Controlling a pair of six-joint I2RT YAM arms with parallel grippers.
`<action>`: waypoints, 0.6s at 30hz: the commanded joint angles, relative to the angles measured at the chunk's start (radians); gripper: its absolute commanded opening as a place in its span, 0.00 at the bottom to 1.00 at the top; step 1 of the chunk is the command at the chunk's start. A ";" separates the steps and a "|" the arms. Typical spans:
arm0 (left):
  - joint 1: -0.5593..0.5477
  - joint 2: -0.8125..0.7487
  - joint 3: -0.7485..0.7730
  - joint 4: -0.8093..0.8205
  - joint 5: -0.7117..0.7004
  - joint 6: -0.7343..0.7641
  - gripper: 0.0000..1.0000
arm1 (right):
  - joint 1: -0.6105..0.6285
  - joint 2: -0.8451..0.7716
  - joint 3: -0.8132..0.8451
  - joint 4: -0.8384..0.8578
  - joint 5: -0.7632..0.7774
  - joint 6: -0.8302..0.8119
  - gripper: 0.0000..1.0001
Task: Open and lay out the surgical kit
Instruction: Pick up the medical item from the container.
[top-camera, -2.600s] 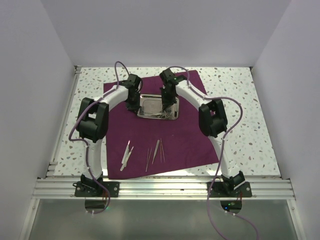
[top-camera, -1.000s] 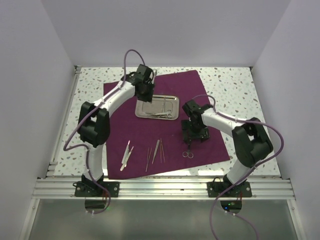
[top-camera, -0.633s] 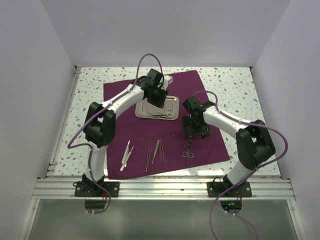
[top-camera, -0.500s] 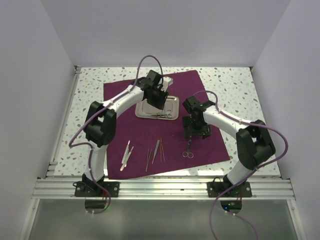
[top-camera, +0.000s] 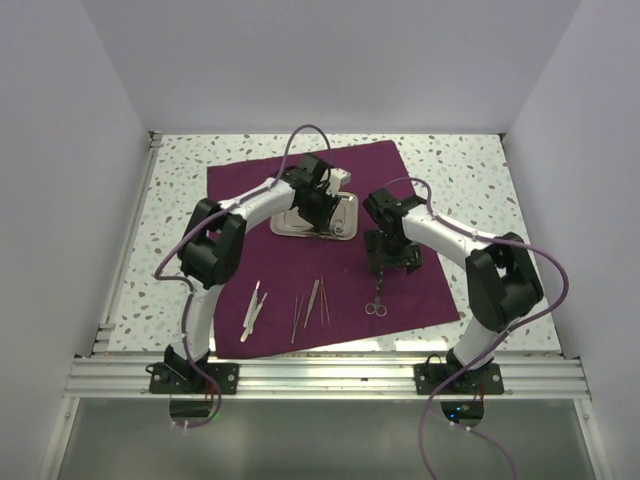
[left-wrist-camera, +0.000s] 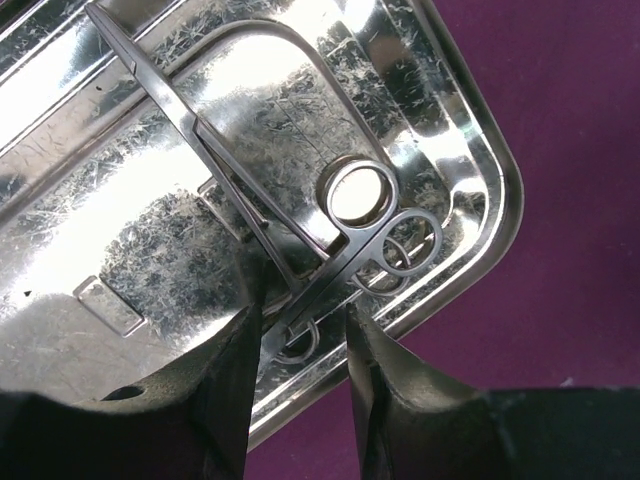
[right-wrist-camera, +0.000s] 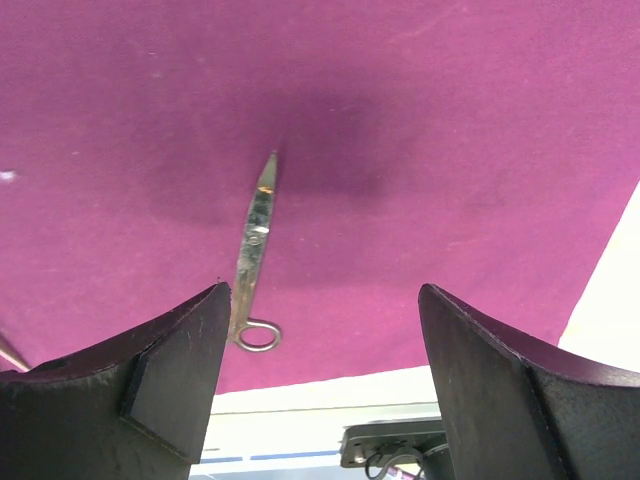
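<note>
The surgical kit's plum cloth (top-camera: 350, 170) lies spread flat, with the steel tray (top-camera: 285, 228) on its far half. My left gripper (top-camera: 322, 212) hangs low over the tray's right part. In the left wrist view the tray (left-wrist-camera: 120, 220) holds ring-handled scissors (left-wrist-camera: 385, 235) and a long thin instrument (left-wrist-camera: 160, 85). My left gripper (left-wrist-camera: 300, 325) is open there, its fingers either side of the ring handles with gaps showing. My right gripper (top-camera: 385, 262) is open just above another pair of scissors (top-camera: 377, 298) lying on the cloth. The right wrist view shows these scissors (right-wrist-camera: 252, 255) beside the left finger of the right gripper (right-wrist-camera: 325, 300).
Tweezers (top-camera: 253, 308) and thin probes (top-camera: 318, 300) lie in a row on the cloth's near half. The speckled tabletop (top-camera: 480, 200) surrounds the cloth. White walls close in the sides and back. An aluminium rail (top-camera: 330, 375) runs along the near edge.
My left gripper has swung from the tray's far left corner across to its right part. The right gripper has opened over the laid-down scissors.
</note>
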 joint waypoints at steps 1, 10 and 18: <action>-0.007 0.014 -0.002 0.050 -0.021 0.038 0.42 | -0.016 0.007 0.036 -0.027 0.011 -0.030 0.80; -0.032 0.076 0.018 0.034 -0.117 0.058 0.31 | -0.061 0.017 0.030 -0.016 -0.010 -0.058 0.79; -0.033 0.091 -0.010 0.015 -0.130 0.072 0.18 | -0.114 0.013 0.009 0.007 -0.053 -0.068 0.79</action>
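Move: The medical item, a closed ring-handled tool along the near side of the tray, has its middle about 3 cm to the left hand's left, level ahead and some 1 cm below. Its rings lie to the right, its shanks already between the open fingers. The open clamp stands 5 cm ahead and 1 cm right, the tray's middle 4 cm ahead, 2 cm left, both 2 cm down. From the right hand, the medical item is roughly 13 cm ahead, 21 cm left and 4 cm down. Sinking about 1 cm and then edging some 1 cm forward, the left hand settles over the near right part of the tray while its wrist tilts roughly 5 degrees. Late on, the fingers close by about half their gap and pinch the shanks of the medical item just below its rings. The right hand, wide open and empty, drifts about 2.5 cm to the right, away from the scissors on the cloth. ##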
